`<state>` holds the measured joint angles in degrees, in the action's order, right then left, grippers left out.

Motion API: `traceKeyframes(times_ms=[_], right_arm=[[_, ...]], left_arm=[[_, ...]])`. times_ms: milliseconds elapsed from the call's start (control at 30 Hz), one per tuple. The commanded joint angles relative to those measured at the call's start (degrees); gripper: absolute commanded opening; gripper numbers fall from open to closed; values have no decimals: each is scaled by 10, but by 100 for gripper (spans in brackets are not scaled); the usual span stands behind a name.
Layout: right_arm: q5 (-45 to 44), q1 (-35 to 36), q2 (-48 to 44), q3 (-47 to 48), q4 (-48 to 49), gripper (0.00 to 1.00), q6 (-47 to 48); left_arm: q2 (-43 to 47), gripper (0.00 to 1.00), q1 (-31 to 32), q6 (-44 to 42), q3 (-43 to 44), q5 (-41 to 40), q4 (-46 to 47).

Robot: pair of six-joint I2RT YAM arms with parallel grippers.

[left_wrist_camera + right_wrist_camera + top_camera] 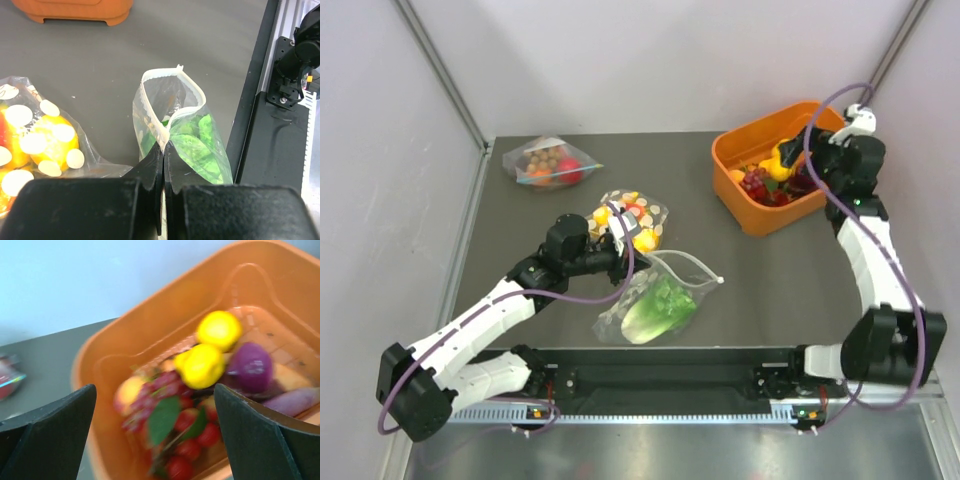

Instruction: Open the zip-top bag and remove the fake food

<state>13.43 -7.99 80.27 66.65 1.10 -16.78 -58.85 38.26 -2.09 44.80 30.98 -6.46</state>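
Note:
The zip-top bag (665, 290) lies near the table's front middle, and its white rim (172, 75) gapes in an open loop. Inside it shows the green lettuce (658, 308) (197, 145). My left gripper (638, 262) (164, 147) is shut on the near side of the bag's rim. A round purple onion-like piece (251, 365) rests in the orange bin (740, 150) (100, 370) among other fake fruit. My right gripper (810, 160) (154, 386) hangs over that bin, open, with nothing between its fingers.
A dotted bag (630, 215) (35, 140) with yellow and red pieces lies just behind my left gripper. A plain clear bag (548, 163) with round pieces sits at the back left. The black base rail (260, 120) runs close beside the zip-top bag.

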Motion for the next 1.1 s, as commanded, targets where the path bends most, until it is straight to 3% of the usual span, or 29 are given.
traceKeyframes(times_ms=[0,67,300,433,533,633,733,1067], right_arm=[[11,74,-118,-43,3,100,-15],[-42,163,-163,-86,-24,100,-1],[-48,294,-442,-318,22,96,-126],[-55,343,-549,-408,-9,76,-180],[-73,372,-593,-408,-84,71,-179],[-84,382,-607,-400,-109,69,-161],[-85,382,-563,-387,-110,67,-142],[-47,385,-371,-378,59,63,-120]], left_arm=[[9,0,1,-12,15,-3,6],[8,0,1,-12,15,-6,5],[10,0,2,-5,14,-1,11],[17,0,1,-8,12,-9,11],[17,0,2,-6,13,-1,9],[22,0,2,3,15,15,18],[28,0,2,0,15,15,14],[17,0,2,-9,16,0,5]])
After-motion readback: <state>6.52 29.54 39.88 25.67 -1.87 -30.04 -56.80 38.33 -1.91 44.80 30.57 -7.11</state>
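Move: Back towards the bases and left of the empty right hand, the lettuce in the open bag lies about 29 cm back, 31 cm left and 16 cm below. The bag's mouth is 22 cm back, 25 cm left and 12 cm lower; the dotted fruit bag, 6 cm back, 38 cm left and 18 cm down. The orange bin is 14 cm below, centred 4 cm ahead, 3 cm right. From the left hand, the lettuce is 7 cm back, 3 cm right, 10 cm down. Sweeping away from the orange bin, the right hand goes back some 25 cm and left nearly 20, first rising slightly, then sinking to 10 cm below its start. It turns about 30 degrees counter-clockwise and narrows its fingers to under two-thirds open, finally easing forward and down, tips dipping, beside the bag mouth's free corner. The left hand keeps its pinch on the zip edge. ##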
